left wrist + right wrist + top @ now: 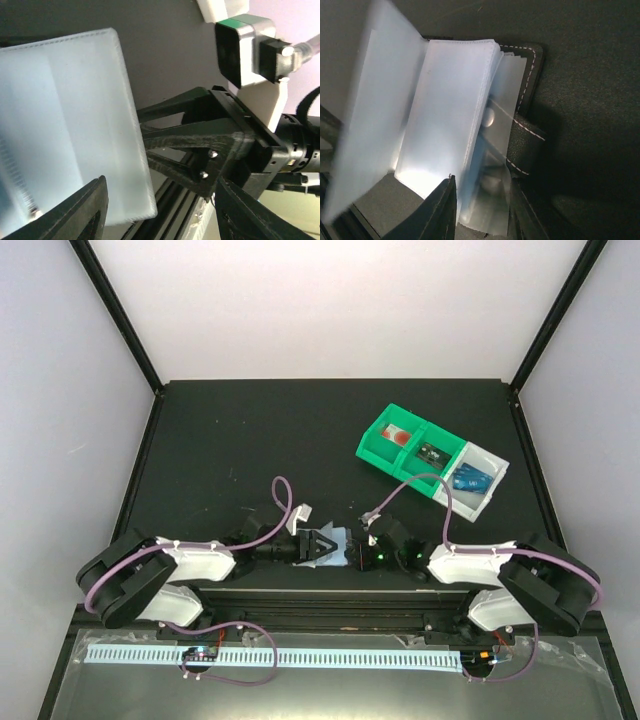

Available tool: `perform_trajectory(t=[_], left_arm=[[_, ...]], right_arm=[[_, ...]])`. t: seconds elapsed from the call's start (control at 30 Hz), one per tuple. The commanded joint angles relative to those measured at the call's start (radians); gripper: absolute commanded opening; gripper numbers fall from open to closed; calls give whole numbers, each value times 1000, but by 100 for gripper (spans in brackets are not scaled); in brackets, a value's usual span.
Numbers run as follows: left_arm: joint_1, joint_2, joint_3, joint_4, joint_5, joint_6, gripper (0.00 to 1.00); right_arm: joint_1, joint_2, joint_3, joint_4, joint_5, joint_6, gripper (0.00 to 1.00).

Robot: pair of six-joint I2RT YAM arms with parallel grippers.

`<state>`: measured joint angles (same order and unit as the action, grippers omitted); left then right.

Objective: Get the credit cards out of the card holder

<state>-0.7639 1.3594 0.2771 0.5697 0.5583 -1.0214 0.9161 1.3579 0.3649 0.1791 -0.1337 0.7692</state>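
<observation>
The card holder (341,538) lies open at the table's near middle, between both grippers. In the right wrist view it (450,110) shows several translucent pale sleeves fanned out from a dark stitched cover (530,75). My right gripper (482,181) is partly open around the sleeves beside that cover. My left gripper (161,182) stands open, its jaws wide apart, with the corner of one pale sleeve (70,125) just inside its left finger. From above, the left gripper (322,545) and right gripper (360,552) face each other. One bright-blue credit card (470,480) lies in the tray.
A green-and-grey compartment tray (372,452) stands at the back right, holding a red-and-white item (398,435) and a small dark green item (432,452). The right gripper's black fingers (190,142) show close ahead in the left wrist view. The table's front rail runs just below the holder.
</observation>
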Motion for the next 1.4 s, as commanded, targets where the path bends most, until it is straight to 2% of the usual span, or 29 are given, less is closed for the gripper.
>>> perform_trajectory(t=[0.0, 0.27, 0.47, 0.63, 0.77, 1.0, 1.37], left_arm=[[-26, 10, 68, 60, 28, 10, 60], [-29, -2, 112, -29, 21, 58, 60], [-12, -132, 82, -191, -79, 114, 66], [41, -216, 35, -273, -98, 130, 70], [99, -253, 13, -341, -98, 139, 73], [179, -304, -46, -360, -71, 111, 76], [200, -413, -112, -370, -106, 61, 81]], right_arm=[[7, -37, -17, -15, 44, 7, 33], [7, -193, -28, -130, 125, 11, 36], [7, -262, 4, -147, 52, 12, 36], [25, -259, 41, -122, 6, 40, 35], [59, -206, 85, -88, -7, 59, 34], [109, -45, 171, -31, -32, 94, 33], [131, 188, 284, 6, -51, 88, 30]])
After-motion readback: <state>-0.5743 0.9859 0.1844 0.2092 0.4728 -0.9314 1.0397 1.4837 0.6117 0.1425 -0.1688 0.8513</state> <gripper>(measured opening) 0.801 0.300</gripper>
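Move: A clear leaf of the card holder stands up just right of my left hand, its middle about 1 cm right, level ahead and some 2 cm lower. The blue card lies in the left-hand leaves, about 5 cm left of this hand, level ahead and 5 cm below. From my right hand that card is some 10 cm left, 2 cm ahead and slightly lower; the right-hand leaves are about 3 cm left and 2 cm ahead at fingertip height. My left hand keeps pushing the raised leaf over to the right for about 2 cm while rising, then swings back left past its start and over the blue card's side, fingers opening wider. Meanwhile my right hand lifts off the right-hand leaves, arcs up about 7 cm and left 8 cm towards the blue card, then starts down above it, fingers slightly parted. ##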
